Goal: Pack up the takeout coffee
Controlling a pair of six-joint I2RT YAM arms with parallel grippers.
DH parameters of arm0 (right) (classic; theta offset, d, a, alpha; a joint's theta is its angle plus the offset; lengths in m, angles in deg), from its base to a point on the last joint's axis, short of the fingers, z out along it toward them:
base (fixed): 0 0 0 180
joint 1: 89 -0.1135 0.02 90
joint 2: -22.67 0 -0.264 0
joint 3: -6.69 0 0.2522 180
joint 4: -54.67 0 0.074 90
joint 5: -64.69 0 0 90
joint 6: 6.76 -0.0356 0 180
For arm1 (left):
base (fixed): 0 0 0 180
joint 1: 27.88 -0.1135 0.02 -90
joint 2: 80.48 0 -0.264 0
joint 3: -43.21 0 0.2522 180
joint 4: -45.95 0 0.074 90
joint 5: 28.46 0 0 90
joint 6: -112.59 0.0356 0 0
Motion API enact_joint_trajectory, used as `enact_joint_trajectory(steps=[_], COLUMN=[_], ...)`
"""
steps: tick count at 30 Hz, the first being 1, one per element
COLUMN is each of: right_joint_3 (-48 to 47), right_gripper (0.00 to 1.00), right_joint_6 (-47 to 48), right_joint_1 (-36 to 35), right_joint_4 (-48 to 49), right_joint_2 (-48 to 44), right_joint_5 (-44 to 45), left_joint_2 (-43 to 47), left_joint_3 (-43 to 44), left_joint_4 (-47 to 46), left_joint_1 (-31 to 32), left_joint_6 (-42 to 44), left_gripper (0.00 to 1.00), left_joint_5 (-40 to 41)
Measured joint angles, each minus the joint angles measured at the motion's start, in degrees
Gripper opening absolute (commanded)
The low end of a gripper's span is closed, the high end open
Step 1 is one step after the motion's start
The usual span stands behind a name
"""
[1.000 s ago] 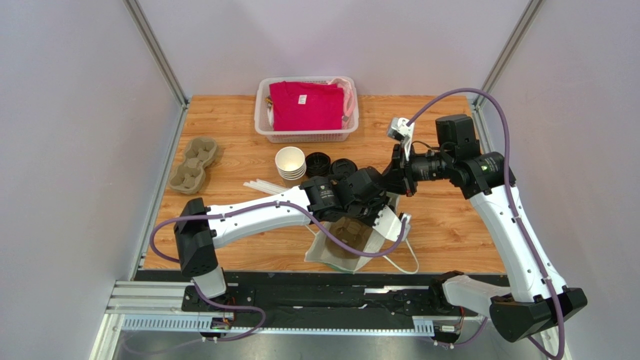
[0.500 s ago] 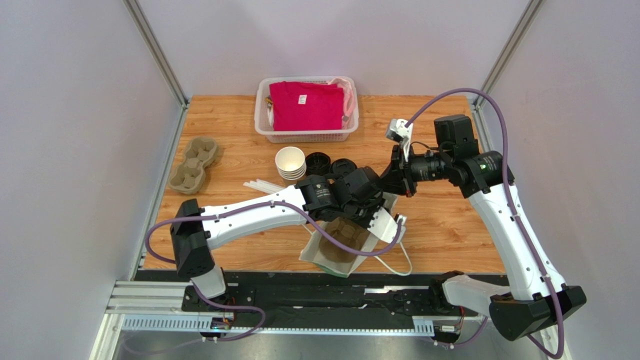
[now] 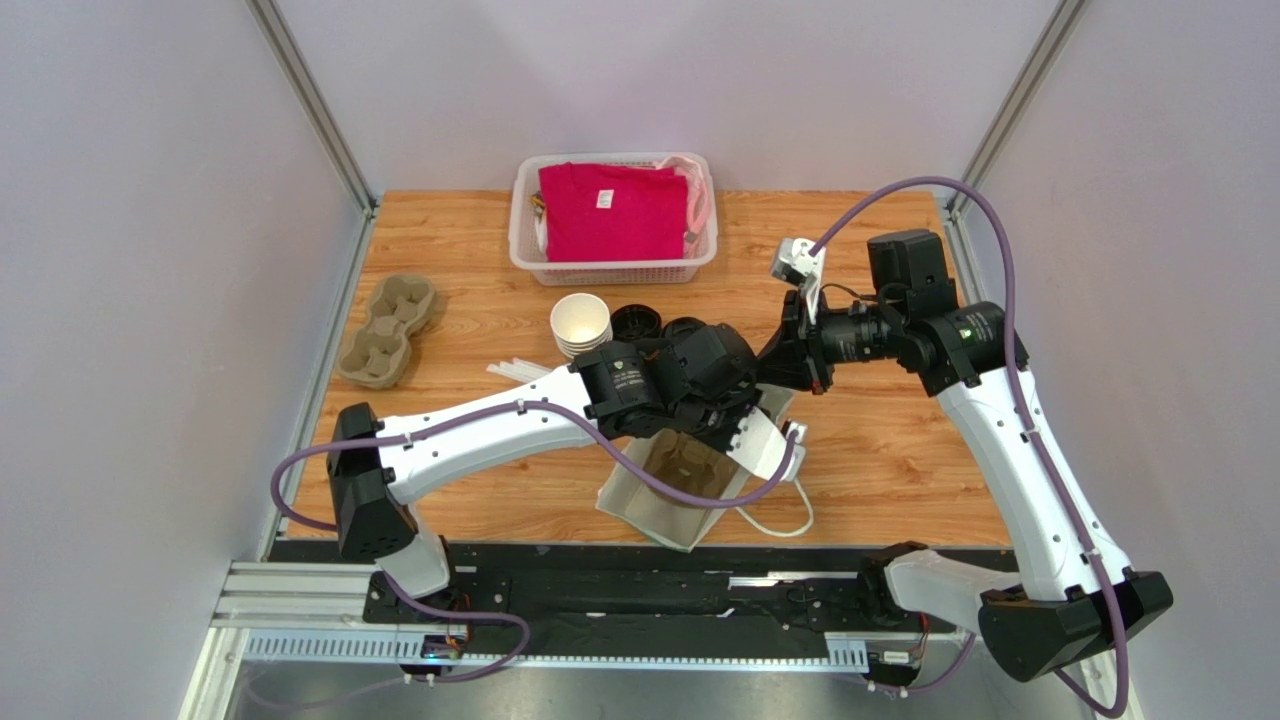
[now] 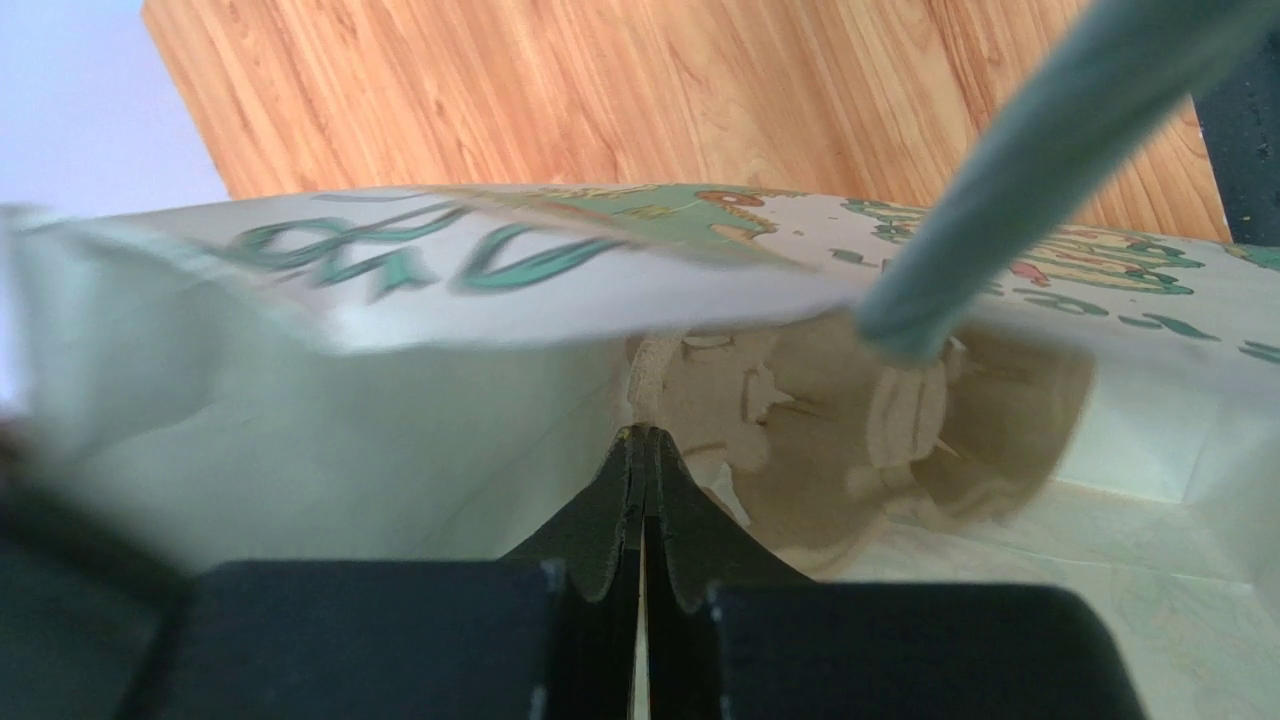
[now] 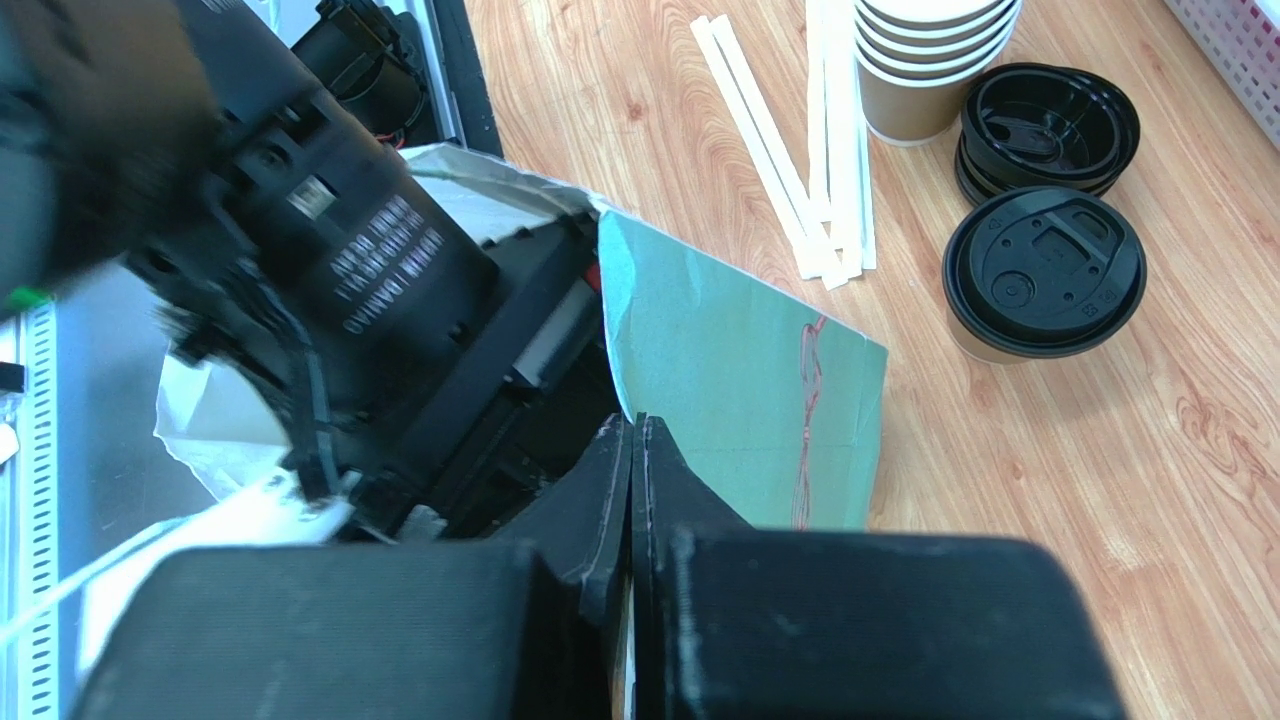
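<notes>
The takeout coffee (image 5: pixel 1044 273), a tan cup under a black lid, stands on the wood beside the bag; in the top view my left arm hides most of it. A white paper bag (image 3: pixel 646 503) with green print stands open at the near middle of the table. A brown pulp carrier (image 4: pixel 902 420) lies inside it. My left gripper (image 4: pixel 643 435) is shut inside the bag, at the carrier's edge, reaching in from above. From the other side, my right gripper (image 5: pixel 634 428) is shut on the edge of the bag's green side panel (image 5: pixel 736 375).
A stack of paper cups (image 3: pixel 580 326) and a pile of spare black lids (image 3: pixel 636 321) stand behind the bag. Pale sticks (image 3: pixel 526 371) lie left of it. A pulp carrier (image 3: pixel 388 327) sits far left. At the back stands a white basket (image 3: pixel 526 225) holding pink cloth.
My left gripper has risen a little inside the bag; the bag's mouth now stands wider. The right arm has held still.
</notes>
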State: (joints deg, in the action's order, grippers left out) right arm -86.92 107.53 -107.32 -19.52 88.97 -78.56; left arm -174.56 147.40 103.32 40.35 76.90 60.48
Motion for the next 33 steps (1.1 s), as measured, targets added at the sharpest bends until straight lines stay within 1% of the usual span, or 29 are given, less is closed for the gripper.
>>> enact_joint_trajectory(steps=[9, 19, 26, 28, 29, 30, 31, 33], right_joint_3=[-0.22, -4.74, -6.01, -6.08, -6.14, -6.16, -6.16, -6.27], right_gripper=[0.0, 0.0, 0.0, 0.0, 0.0, 0.0, 0.0, 0.0], right_joint_6=[0.66, 3.43, 5.9, 6.29, 6.56, 6.71, 6.93, 7.13], right_joint_1=[0.0, 0.0, -0.33, -0.63, -0.76, -0.79, -0.81, -1.01], right_joint_4=[0.24, 0.22, -0.15, -0.17, -0.17, -0.17, -0.17, -0.17], right_joint_2=[0.0, 0.0, 0.04, 0.04, 0.04, 0.04, 0.04, 0.04], right_joint_5=[0.98, 5.42, 8.13, 8.63, 8.74, 8.81, 8.83, 8.85], left_joint_2=[0.87, 0.87, 0.87, 0.87, 0.87, 0.9, 1.22, 2.23], left_joint_3=[6.1, 12.39, 14.91, 14.97, 14.91, 14.56, 13.7, 11.13], left_joint_4=[5.44, 10.34, 13.77, 14.34, 14.25, 13.81, 12.9, 11.15], left_joint_1=[0.46, 1.36, 2.05, 2.19, 2.19, 2.19, 2.19, 2.19], left_joint_6=[-0.94, -1.57, -2.47, -2.62, -2.62, -2.6, -2.32, -1.75], left_gripper=[0.0, 0.0, 0.0, 0.11, 0.22, 0.27, 0.36, 0.4], left_joint_5=[-0.28, -0.09, 0.04, 0.15, 0.28, 0.35, 0.52, 0.9])
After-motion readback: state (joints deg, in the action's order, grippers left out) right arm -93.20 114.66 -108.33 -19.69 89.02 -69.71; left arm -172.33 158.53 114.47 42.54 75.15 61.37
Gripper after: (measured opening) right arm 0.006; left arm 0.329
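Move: The tray in the paper bag lies some 5 cm back, 3 cm left and 8 cm below the left hand's closed fingertips, which already reach into the bag. Beyond the bag, from that same hand, the lidded cup stands about 12 cm ahead and 4 cm left, and the black lids 13 cm ahead and 11 cm left, both far below. The right hand already pinches the bag's rim; the bag's middle is roughly 10 cm back, 4 cm left and 14 cm below it. Still pinching the bag's rim, the right hand draws it about 2.5 cm forward and 2 cm up, rolling some 15 degrees. The left hand rises about 7 cm away from the tray towards the bag's mouth, easing a couple of centimetres back, then turns down again by a centimetre as its shut fingers part to about a third open. ##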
